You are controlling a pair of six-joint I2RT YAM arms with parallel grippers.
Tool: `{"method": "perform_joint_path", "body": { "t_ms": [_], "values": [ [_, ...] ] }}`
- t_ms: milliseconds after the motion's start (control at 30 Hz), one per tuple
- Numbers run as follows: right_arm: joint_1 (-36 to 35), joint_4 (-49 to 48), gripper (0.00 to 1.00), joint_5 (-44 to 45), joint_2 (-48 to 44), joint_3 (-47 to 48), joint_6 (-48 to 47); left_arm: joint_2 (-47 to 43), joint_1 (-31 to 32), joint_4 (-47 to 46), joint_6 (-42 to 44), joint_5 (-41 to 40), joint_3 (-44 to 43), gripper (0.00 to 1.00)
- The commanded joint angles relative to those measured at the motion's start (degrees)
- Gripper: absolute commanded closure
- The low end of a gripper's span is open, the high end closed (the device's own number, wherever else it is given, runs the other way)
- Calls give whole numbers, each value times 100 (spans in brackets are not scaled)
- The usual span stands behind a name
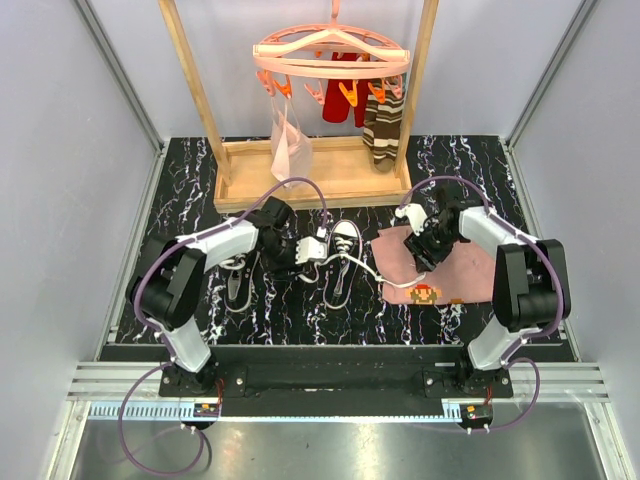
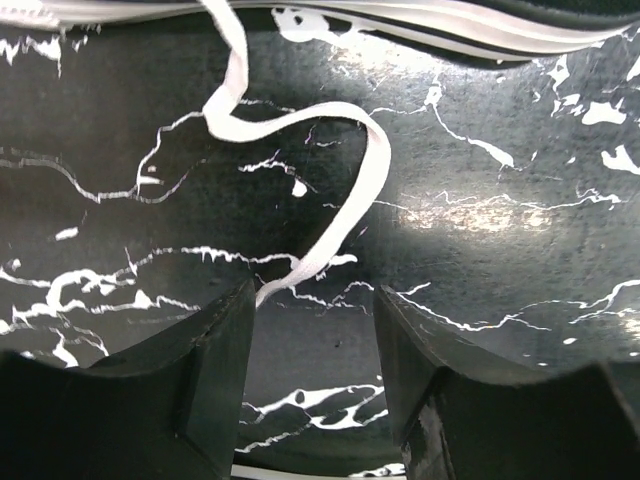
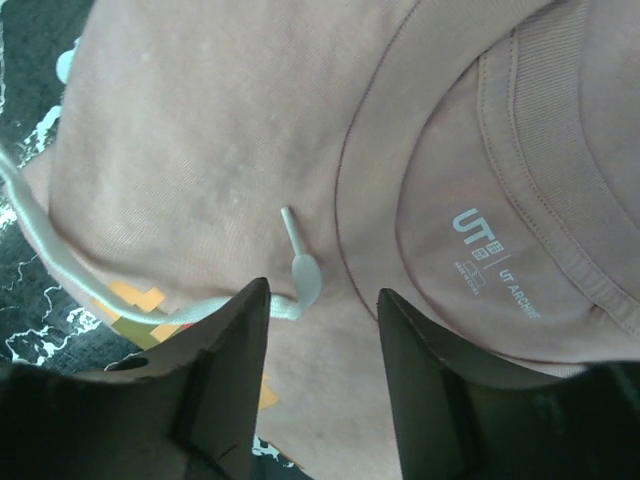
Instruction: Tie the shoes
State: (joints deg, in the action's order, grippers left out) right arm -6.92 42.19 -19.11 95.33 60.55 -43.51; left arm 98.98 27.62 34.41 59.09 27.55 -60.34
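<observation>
One dark shoe (image 1: 343,243) with a white toe cap lies mid-table; a second shoe (image 1: 238,283) lies to its left, partly under my left arm. A white lace (image 1: 372,270) runs from the middle shoe onto the pink cloth (image 1: 465,270). My left gripper (image 1: 296,250) is low beside the middle shoe. In the left wrist view it (image 2: 315,295) is open over the table, with a looped lace (image 2: 350,200) ending by its left finger and the shoe's sole (image 2: 420,18) beyond. My right gripper (image 3: 323,292) is open above the pink cloth (image 3: 200,120), the lace tip (image 3: 303,268) just ahead of its left finger.
A wooden rack (image 1: 310,175) stands at the back with a pink clip hanger (image 1: 332,55), striped socks (image 1: 383,130) and a pale garment (image 1: 290,145). Grey walls enclose the black marbled table (image 1: 290,310) on both sides.
</observation>
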Motion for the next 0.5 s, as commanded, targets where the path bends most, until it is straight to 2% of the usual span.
{"method": "perform_joint_path", "body": {
  "t_ms": [0,200,233,300,333,400,467],
  "values": [
    [41,-115,48,-13,196,176,17,69,77,-40,656,-135,-207,46],
    [59,-168,60,-93,276,193,114,201,244,-75,1192,-461,-154,48],
    [50,-159,68,-101,267,194,132,218,244,-84,1210,-435,-163,48],
    [50,-159,76,-93,284,211,149,236,279,-110,1193,-478,-180,49],
    [50,-168,85,-101,276,211,167,210,288,-136,1132,-461,-198,50],
    [59,-168,97,-93,232,211,176,166,288,-181,1078,-409,-198,50],
    [50,-168,100,-49,162,202,211,148,297,-146,1175,-452,-145,53]
  ]
}}
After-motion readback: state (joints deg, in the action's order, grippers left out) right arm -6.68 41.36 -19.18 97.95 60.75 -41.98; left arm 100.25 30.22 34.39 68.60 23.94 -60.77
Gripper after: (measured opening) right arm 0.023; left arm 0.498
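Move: The right lace end lies between the open right fingers, about 1 cm left of the hand and 2 cm below. The shirt's middle is some 3 cm right and 2 cm ahead, its face print about 5 cm back in line, the near shoe roughly 16 cm left, level with it. From the left hand, the left lace lies about 1 cm right and 2 cm below, the near shoe 8 cm right and 2 cm ahead, the left shoe 12 cm left, 1 cm ahead. Straight down by about 1 cm, the right hand settles over the lace end on the shirt, then stays there and shuts its fingers from half open, pinching the lace just behind its tip. The left hand, fingers still half open, sinks just under 1 cm over its own lace and turns some 10 degrees clockwise, easing slightly right and forward so that the strand comes between the fingertips. ##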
